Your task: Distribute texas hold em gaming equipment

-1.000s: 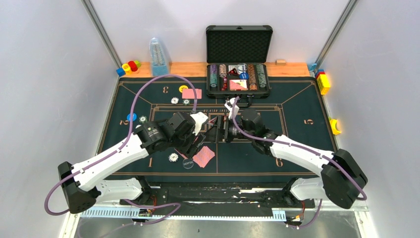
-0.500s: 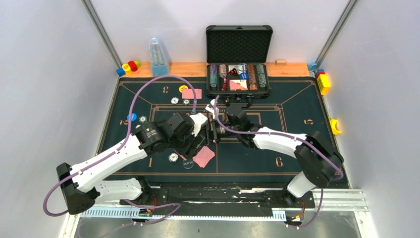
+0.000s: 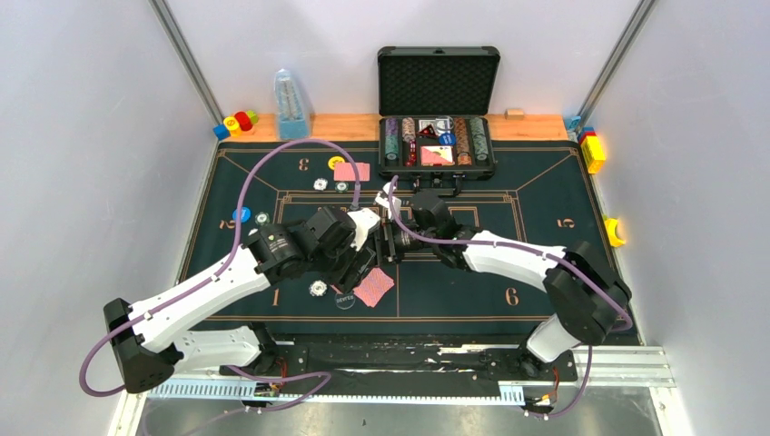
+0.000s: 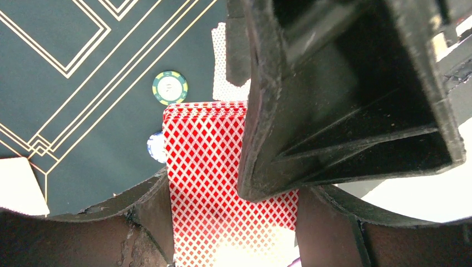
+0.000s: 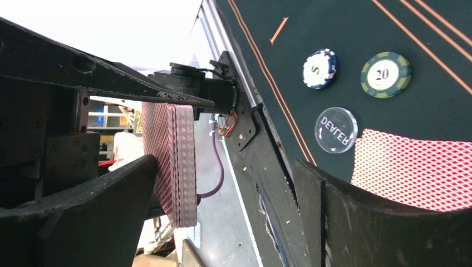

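My left gripper (image 4: 234,217) is shut on a deck of red-backed playing cards (image 4: 206,150), holding it above the green felt mat (image 3: 545,195). My right gripper (image 5: 222,217) is open and straddles the deck (image 5: 175,161), which sits close to its left finger (image 5: 83,211). In the top view the two grippers meet at mid-table (image 3: 381,247). Below them lie dealt cards (image 3: 373,287), a clear dealer button (image 5: 335,129), a blue-white chip (image 5: 320,68) and a green chip (image 5: 386,74). Seat 3 has cards (image 3: 351,171), a yellow disc (image 3: 336,163) and two chips (image 3: 320,183).
An open black case (image 3: 438,136) with chip rows and cards stands at the mat's far edge. A blue disc (image 3: 241,215) and a chip (image 3: 261,218) lie at seat 2. Toy blocks (image 3: 238,122) and a clear blue bottle (image 3: 291,104) sit at the back left, more blocks (image 3: 593,150) on the right.
My right arm has swung left across the mat, bringing its open jaws around the deck in my left gripper. The left arm has barely moved.
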`<state>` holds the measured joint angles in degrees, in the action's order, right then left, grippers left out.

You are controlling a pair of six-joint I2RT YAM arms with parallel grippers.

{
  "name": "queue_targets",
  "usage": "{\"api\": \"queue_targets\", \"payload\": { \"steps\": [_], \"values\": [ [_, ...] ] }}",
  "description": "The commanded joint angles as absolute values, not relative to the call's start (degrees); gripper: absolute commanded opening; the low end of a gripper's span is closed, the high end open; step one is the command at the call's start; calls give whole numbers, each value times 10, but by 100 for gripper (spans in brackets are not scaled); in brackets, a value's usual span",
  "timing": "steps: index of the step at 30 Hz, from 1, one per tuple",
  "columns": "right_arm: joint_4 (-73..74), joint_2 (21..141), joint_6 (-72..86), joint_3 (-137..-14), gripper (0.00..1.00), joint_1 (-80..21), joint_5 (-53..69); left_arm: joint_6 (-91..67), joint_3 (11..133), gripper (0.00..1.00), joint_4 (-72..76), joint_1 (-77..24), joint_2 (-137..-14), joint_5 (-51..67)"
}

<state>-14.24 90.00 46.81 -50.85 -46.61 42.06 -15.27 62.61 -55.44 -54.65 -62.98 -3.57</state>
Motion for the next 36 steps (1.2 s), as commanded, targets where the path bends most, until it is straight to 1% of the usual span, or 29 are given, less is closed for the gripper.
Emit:
{"api": "queue_targets", "payload": {
  "steps": [1,13,21,24,26,27,30,33,34,36],
  "values": [
    [-81,867,439,-517,93,-453,349,-147,633,0,-530,-548,-612,-30],
    [-53,820,423,-510,91,-441,316,-145,633,0,-529,-548,-613,-27],
    [-48,800,410,-514,85,-440,326,-145,633,0,-529,-548,-615,-29],
    [-62,793,412,-511,78,-440,345,-145,633,0,-530,-548,-617,-29],
    [-68,789,414,-510,69,-440,358,-145,633,0,-530,-547,-617,-30],
    [-71,786,416,-509,66,-440,362,-146,633,0,-530,-547,-618,-30],
    [-86,784,419,-506,66,-442,386,-145,633,0,-531,-547,-620,-30],
    [-92,794,417,-511,69,-449,404,-146,633,0,-531,-547,-623,-31],
    [-90,798,411,-515,67,-453,405,-146,633,0,-531,-547,-623,-31],
    [-85,808,408,-520,58,-456,406,-146,633,0,-531,-548,-623,-32]
  ]
}}
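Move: The deck is still gripped in the left hand, its middle roughly 1 cm ahead, 1 cm right of and 1 cm below that hand's point. From the right hand, the deck's middle is about 4 cm back and 3 cm left, near enough level. Under the right hand, some 12 cm down, lie the loose cards, 2 cm ahead and 1 cm left; the dealer button lies beside them, about 8 cm left and 1 cm back of this hand. With one finger already laid over the deck's patterned face, the right hand draws forward and to its right by about 3.5 cm in all, along the deck's outward lie and away from the left gripper, turning slightly clockwise while the left hand holds the deck still. It then rises some 2 cm more and comes back nearly 2 cm while its wide-open fingers close partway, to about two thirds open, staying near the deck's outer right edge. ##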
